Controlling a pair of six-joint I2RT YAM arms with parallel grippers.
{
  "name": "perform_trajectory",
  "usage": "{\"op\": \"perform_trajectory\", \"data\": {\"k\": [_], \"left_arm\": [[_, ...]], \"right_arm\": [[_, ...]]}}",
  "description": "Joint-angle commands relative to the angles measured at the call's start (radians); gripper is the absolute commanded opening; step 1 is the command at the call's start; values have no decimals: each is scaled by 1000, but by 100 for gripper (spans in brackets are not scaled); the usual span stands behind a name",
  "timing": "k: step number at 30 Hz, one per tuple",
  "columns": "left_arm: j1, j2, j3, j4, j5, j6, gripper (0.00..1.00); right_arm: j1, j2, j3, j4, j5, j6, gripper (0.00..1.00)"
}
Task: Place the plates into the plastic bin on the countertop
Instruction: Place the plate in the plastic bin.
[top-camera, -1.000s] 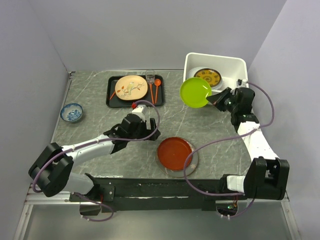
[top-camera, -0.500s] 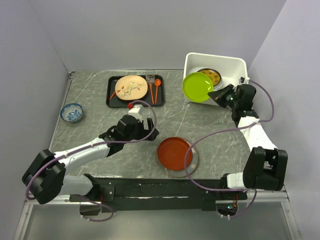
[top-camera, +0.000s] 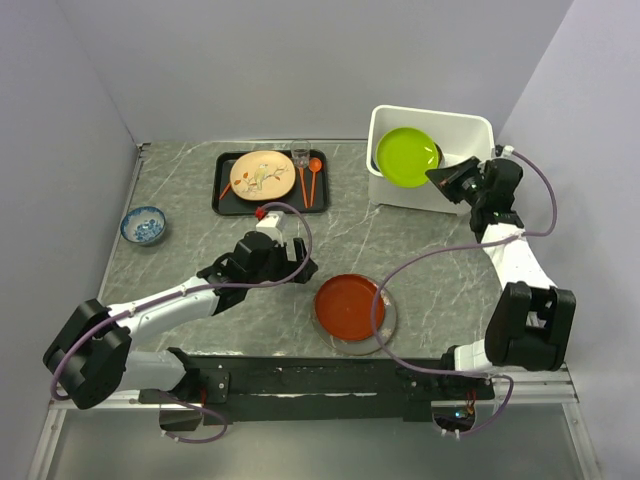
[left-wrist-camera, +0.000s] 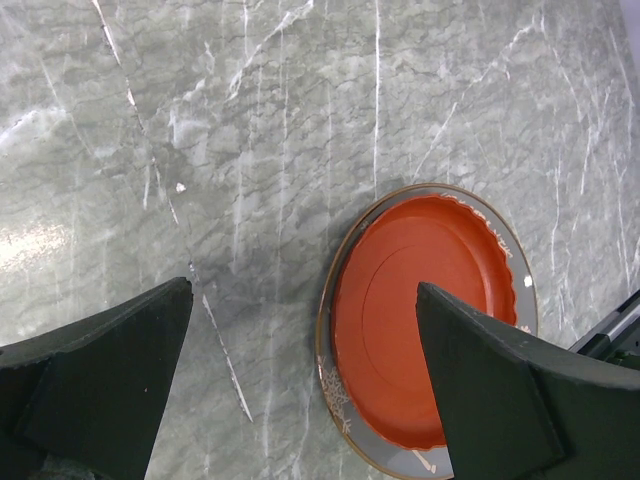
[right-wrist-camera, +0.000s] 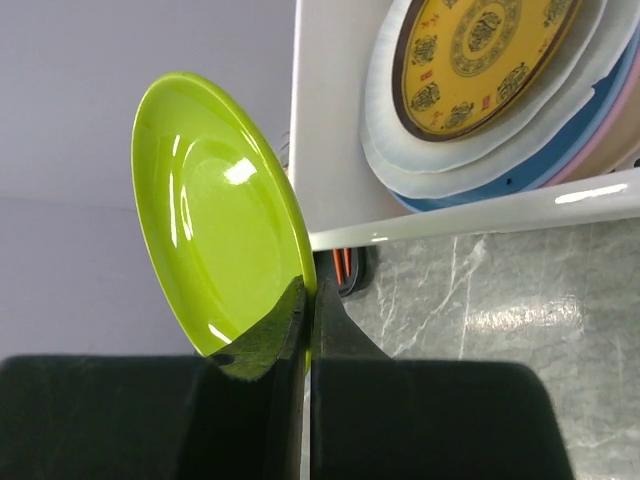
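Observation:
My right gripper (top-camera: 440, 176) is shut on the rim of the lime green plate (top-camera: 406, 157) and holds it above the white plastic bin (top-camera: 482, 127); in the right wrist view the plate (right-wrist-camera: 215, 215) is clamped between my fingers (right-wrist-camera: 285, 320). A dark-patterned gold plate (right-wrist-camera: 480, 55) lies on a stack of plates inside the bin (right-wrist-camera: 330, 150). A red-brown plate (top-camera: 349, 306) sits on a gold-rimmed plate on the countertop (top-camera: 420, 255); it shows in the left wrist view (left-wrist-camera: 420, 320). My left gripper (top-camera: 288, 262) is open and empty, left of it. A cream floral plate (top-camera: 262, 174) lies on the black tray (top-camera: 224, 195).
Orange utensils (top-camera: 308, 176) and a clear glass (top-camera: 300, 152) share the black tray. A small blue-patterned bowl (top-camera: 143, 224) stands at the left edge. Grey walls close in at back and sides. The right arm's cable loops over the countertop near the red-brown plate.
My right gripper has carried the lime green plate up and right, from in front of the bin to over it. My left gripper moved slightly left at first, then held.

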Motion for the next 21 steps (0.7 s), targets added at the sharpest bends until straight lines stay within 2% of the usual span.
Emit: {"op": "perform_trajectory", "data": {"k": [1, 14, 21], "left_arm": [[2, 13, 18, 57, 34, -6, 99], [2, 26, 29, 69, 48, -3, 99], [2, 18, 24, 60, 37, 0, 99]], "right_arm": [[-13, 36, 96, 71, 11, 32, 0], [-52, 148, 170, 98, 21, 78, 0], [-58, 228, 288, 56, 48, 68, 0]]}}
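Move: The right hand holds the green plate; the plastic bin's middle is about 10 cm ahead of that hand, 3 cm to its right and 15 cm below. The yellow plate on the stack inside is some 11 cm ahead, 2 cm left and 14 cm below. From the left hand, the bin lies roughly 26 cm ahead and 30 cm right, slightly lower. Still pinching the green plate's rim, the right hand carries it level about 5 cm forward and 3 cm right. ##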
